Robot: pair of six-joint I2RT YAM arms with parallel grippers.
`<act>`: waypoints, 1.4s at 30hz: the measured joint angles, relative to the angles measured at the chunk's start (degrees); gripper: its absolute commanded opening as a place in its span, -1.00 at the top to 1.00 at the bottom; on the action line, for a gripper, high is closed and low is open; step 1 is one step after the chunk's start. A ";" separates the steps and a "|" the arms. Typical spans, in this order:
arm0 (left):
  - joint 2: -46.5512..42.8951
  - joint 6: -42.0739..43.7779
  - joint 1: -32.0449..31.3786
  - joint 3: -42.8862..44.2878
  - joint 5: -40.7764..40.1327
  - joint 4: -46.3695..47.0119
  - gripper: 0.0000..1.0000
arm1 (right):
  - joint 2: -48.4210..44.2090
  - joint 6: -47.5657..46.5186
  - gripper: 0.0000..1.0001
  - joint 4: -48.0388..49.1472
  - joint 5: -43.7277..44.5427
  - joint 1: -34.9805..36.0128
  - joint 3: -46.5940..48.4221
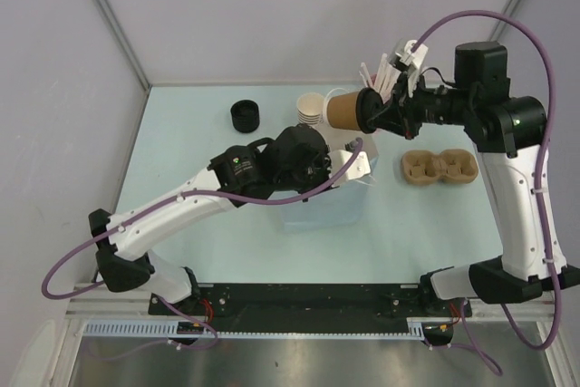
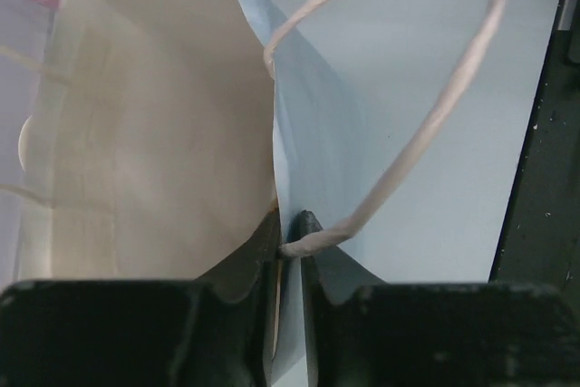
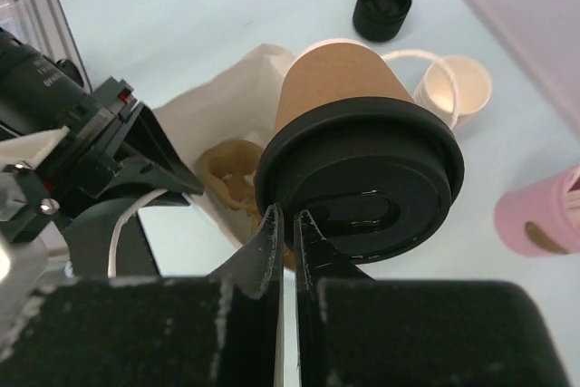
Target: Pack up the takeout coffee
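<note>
The takeout coffee [image 1: 344,111], a brown paper cup [image 3: 340,88] with a black lid [image 3: 362,178], hangs on its side in the air. My right gripper [image 3: 288,219] is shut on the lid's rim, and it sits right of the cup in the top view [image 1: 370,111]. Below it stands a pale paper bag [image 1: 322,206] with its mouth open [image 3: 217,106]. My left gripper [image 2: 290,228] is at the bag's rim [image 2: 136,133]. Its jaws are a narrow gap apart, with the bag wall and the root of the cord handle [image 2: 453,97] between them.
A stack of lidless cups [image 1: 311,108] and a black lid [image 1: 245,115] stand at the back. White sticks [image 1: 381,74] stand in a pink cup [image 3: 535,224] behind the held cup. A pulp cup carrier [image 1: 439,168] lies right of the bag. Something tan shows inside the bag [image 3: 227,178].
</note>
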 measured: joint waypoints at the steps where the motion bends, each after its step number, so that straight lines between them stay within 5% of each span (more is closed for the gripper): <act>1: 0.11 -0.07 0.00 0.00 -0.39 0.13 0.48 | 0.68 0.02 1.00 -1.03 0.39 0.22 0.09; 3: 0.11 -0.35 0.02 0.00 -0.90 0.44 0.42 | 1.79 -0.02 1.00 -3.17 1.07 0.83 0.26; 11: 0.11 -1.33 0.02 0.02 -1.22 0.81 -0.47 | 1.55 -1.16 1.00 -8.46 1.70 2.56 -1.33; 25: -2.10 -1.31 0.02 8.85 2.16 -2.67 -0.74 | 1.77 -2.03 1.00 -10.25 6.21 9.05 -5.90; 31: -3.91 -0.81 1.03 10.10 -5.68 0.00 -0.97 | 2.67 -2.03 1.00 -10.43 9.09 11.69 -9.88; 42: -2.93 0.22 5.44 3.13 -17.09 6.01 -0.99 | 2.58 -1.14 1.00 -10.32 13.55 16.79 -11.54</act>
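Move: The right hand holds the lidded takeout cup sideways by its lid, its body about 6 cm to the hand's left; the bag's mouth lies roughly 15 cm below this hand, 4 cm left and 2 cm back. From the right hand the paper cup stack is some 16 cm ahead, 12 cm left and 30 cm down, the straw holder about 17 cm ahead, 6 cm right and as low. The left hand is still at the bag's near rim, the mouth's middle about 4 cm ahead, 3 cm right and 2 cm below. The right hand keeps its grip on the lid and brings the takeout cup down about 12 cm, with some 4 cm back and 3 cm to the left, into the bag's mouth, tipping its fingers and the cup's base about 25 degrees further down. Meanwhile the left hand opens wide to let go of the near rim, rises clear some 10 cm and swings forward over the bag's left side with a counter-clockwise turn, ending sinking, about 7 cm forward, 5 cm left and 7 cm up from its start. ##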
